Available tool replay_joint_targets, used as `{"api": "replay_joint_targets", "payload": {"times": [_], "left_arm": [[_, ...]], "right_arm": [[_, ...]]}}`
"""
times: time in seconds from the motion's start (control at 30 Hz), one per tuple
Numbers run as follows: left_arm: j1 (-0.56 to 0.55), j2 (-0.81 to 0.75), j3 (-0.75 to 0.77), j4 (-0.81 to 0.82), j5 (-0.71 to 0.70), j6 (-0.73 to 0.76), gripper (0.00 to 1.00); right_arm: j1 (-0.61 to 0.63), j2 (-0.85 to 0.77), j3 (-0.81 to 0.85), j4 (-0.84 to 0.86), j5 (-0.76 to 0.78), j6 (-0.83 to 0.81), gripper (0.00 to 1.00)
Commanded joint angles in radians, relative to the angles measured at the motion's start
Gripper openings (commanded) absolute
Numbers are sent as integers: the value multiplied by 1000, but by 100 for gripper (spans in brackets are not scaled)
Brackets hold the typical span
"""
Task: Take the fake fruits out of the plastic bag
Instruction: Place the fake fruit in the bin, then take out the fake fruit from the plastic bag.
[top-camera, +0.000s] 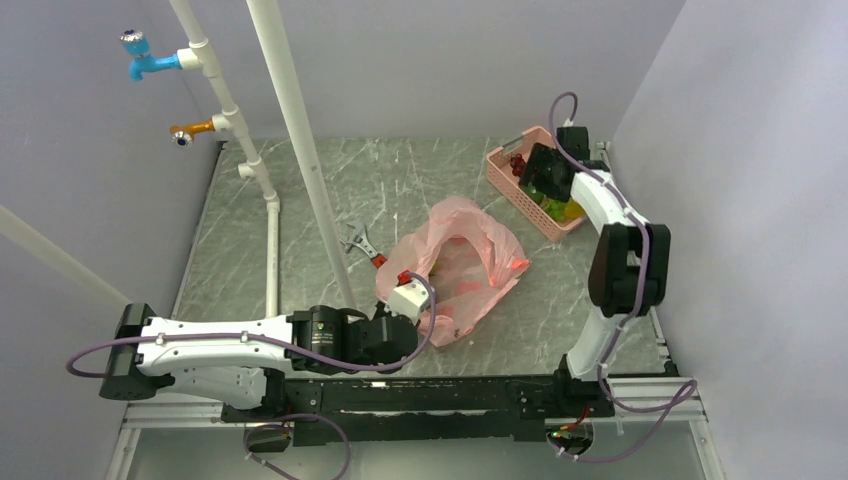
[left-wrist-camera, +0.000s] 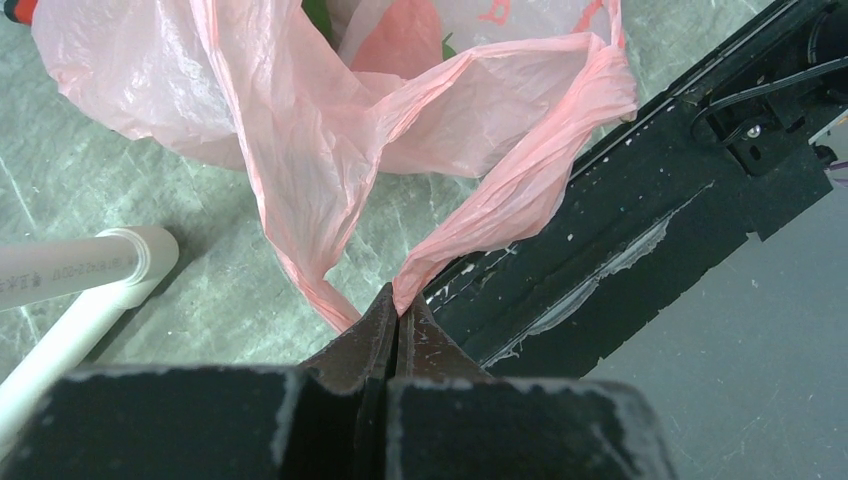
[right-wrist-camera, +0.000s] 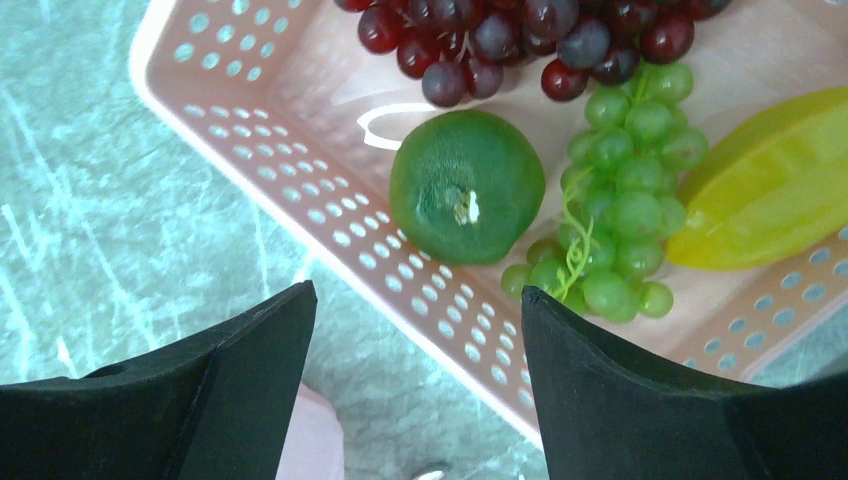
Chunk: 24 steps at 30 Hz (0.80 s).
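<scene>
The pink plastic bag (top-camera: 462, 262) lies crumpled mid-table. My left gripper (top-camera: 408, 298) is shut on one twisted handle of the bag (left-wrist-camera: 330, 130), which is pinched at its tips (left-wrist-camera: 397, 305). A bit of green (left-wrist-camera: 318, 14) shows inside the bag's mouth. My right gripper (top-camera: 548, 178) hovers open over the pink basket (top-camera: 508, 163), its jaws (right-wrist-camera: 415, 300) empty above the near wall (right-wrist-camera: 300, 150). In the basket lie dark red grapes (right-wrist-camera: 520, 35), a round green fruit (right-wrist-camera: 466, 185), green grapes (right-wrist-camera: 620, 200) and a yellow fruit (right-wrist-camera: 770, 195).
A red-handled wrench (top-camera: 365, 247) lies left of the bag. White pipes (top-camera: 300, 130) rise at the left with a blue tap (top-camera: 150, 62) and an orange tap (top-camera: 190, 132). A pipe (left-wrist-camera: 90, 265) and the black front rail (left-wrist-camera: 650, 200) flank my left gripper.
</scene>
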Motion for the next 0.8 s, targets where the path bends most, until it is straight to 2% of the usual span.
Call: {"api": "replay_joint_targets", "payload": {"times": [0.0, 0.3, 0.4, 0.57, 0.77], "left_arm": [[-7, -2, -23, 58, 16, -21, 0], [-7, 36, -6, 51, 11, 13, 0], [-7, 39, -11, 65, 15, 16, 0], [-7, 35, -33, 96, 28, 16, 0], [-7, 30, -41, 103, 20, 20, 0]], "right_arm": [[1, -176, -188, 145, -94, 57, 77], [51, -428, -574, 281, -181, 119, 75], [75, -509, -670, 280, -169, 111, 75], [76, -698, -689, 164, -56, 65, 74], [123, -942, -640, 93, -45, 6, 73]]}}
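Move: My emptied right hand, wide open, hangs over the bin's near-left rim. The plastic bag's middle lies about 19 cm back, 22 cm to its left and 10 cm lower. The bin's middle is some 4 cm ahead, 4 cm right and 9 cm down; its green fruit sits roughly 3 cm straight ahead. A wrench end lies about 15 cm back and 7 cm left. From my left hand the bag's middle is 20 cm forward, 8 cm right. I draw my open right hand back out from over the bin, about 17 cm towards my base and a few centimetres left, nearer to the bag, nearly level at first, dipping slightly, then rising some 8 cm as the fingers tip up a little. My left hand keeps its pinch on the bag's handles and sinks about 2 cm. ##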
